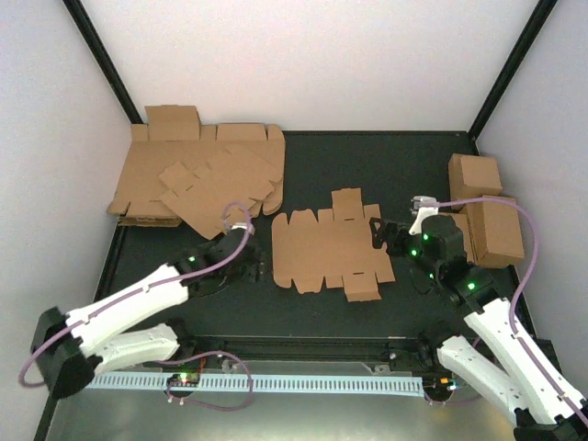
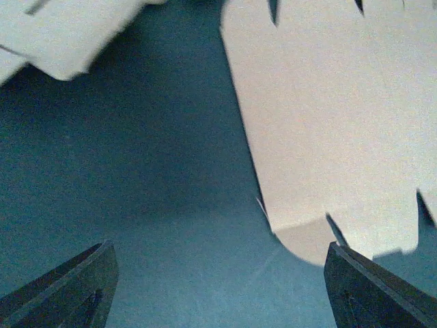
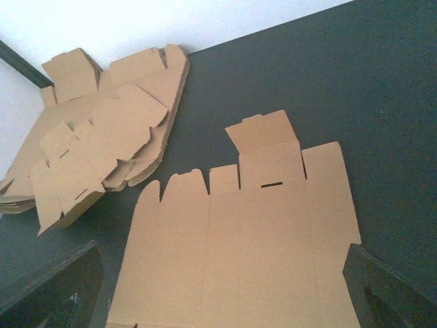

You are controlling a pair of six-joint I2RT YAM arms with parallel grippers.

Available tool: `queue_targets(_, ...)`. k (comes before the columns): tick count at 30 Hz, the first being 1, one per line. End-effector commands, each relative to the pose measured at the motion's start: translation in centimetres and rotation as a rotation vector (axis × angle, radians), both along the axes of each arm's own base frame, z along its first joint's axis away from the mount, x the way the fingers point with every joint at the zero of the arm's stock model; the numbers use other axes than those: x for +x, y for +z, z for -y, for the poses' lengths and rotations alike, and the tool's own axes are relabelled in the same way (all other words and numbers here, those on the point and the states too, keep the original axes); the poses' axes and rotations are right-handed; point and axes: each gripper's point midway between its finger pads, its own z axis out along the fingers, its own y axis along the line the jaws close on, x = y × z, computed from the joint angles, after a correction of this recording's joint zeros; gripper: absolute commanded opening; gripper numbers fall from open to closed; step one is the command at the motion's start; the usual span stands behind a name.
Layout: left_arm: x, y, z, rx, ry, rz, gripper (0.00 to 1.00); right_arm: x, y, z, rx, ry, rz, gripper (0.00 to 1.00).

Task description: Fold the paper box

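The paper box (image 1: pixel 331 248) lies flat and unfolded on the dark table, a brown die-cut blank with flaps and tabs. My left gripper (image 1: pixel 251 265) hovers just left of its left edge, apart from it. In the left wrist view this gripper (image 2: pixel 218 290) is open over bare table, and the paper box (image 2: pixel 328 123) reaches in from the upper right, a rounded tab close to the right finger (image 2: pixel 372 290). My right gripper (image 1: pixel 379 235) sits at the blank's right edge. In the right wrist view it (image 3: pixel 222 294) is open, with the paper box (image 3: pixel 259 232) spread below.
A thick stack of brown blanks (image 1: pixel 197 175) fills the back left corner, also in the right wrist view (image 3: pixel 95 143). Three folded boxes (image 1: pixel 487 216) stand at the right wall. A white slotted rail (image 1: pixel 276 381) runs along the near edge.
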Motion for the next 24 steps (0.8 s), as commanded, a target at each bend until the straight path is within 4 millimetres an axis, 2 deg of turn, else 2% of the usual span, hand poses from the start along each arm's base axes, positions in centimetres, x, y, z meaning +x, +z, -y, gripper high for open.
queue_targets(1,2.4,1.8,-1.9,-0.209,0.167,0.125,0.84,0.3,1.3,-0.9,0.043,0.035,0.046,1.0)
queue_targets(4,3.9,2.5,-5.1,-0.283,0.291,0.204,0.81,0.5,1.3,-1.3,0.054,0.044,0.044,1.0)
queue_targets(9,6.2,2.3,-7.6,-0.459,0.38,0.234,0.76,0.7,1.7,-1.8,0.058,0.063,0.044,1.0)
queue_targets(13,7.1,1.5,-8.4,-0.535,0.396,0.187,0.73,0.8,2.1,-1.7,0.045,0.064,0.05,1.0)
queue_targets(16,7.0,0.9,-8.1,-0.543,0.386,0.155,0.72,0.8,2.2,-1.6,0.046,0.062,0.054,1.0)
queue_targets(19,6.9,-0.8,-8.2,-0.531,0.412,0.107,0.69,0.9,2.1,-1.8,0.055,0.062,0.054,1.0)
queue_targets(23,7.0,-2.7,-8.1,-0.527,0.442,0.043,0.59,1.1,1.9,-2.0,0.062,0.068,0.049,1.0)
queue_targets(24,7.1,-2.9,-7.9,-0.538,0.442,0.029,0.53,1.1,1.9,-2.1,0.061,0.072,0.048,1.0)
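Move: The flat paper box lies open on the table, its middle roughly 14 cm to the right of the left hand, 9 cm farther out and about 12 cm below. The loose sheets on the far pile are some 25 cm ahead of that hand, 9 cm to its left and 10 cm down. From the right hand, the flat box's middle is about 5 cm ahead, 7 cm left and 23 cm below. From beside the flat box's left edge, the left hand swings about 10 cm to the left and 7 cm forward, towards the loose sheets. It then eases slightly back right and sinks a little, turning some 25 degrees counter-clockwise while its left side rolls down. Its empty fingers narrow partway, touching nothing at the end. ##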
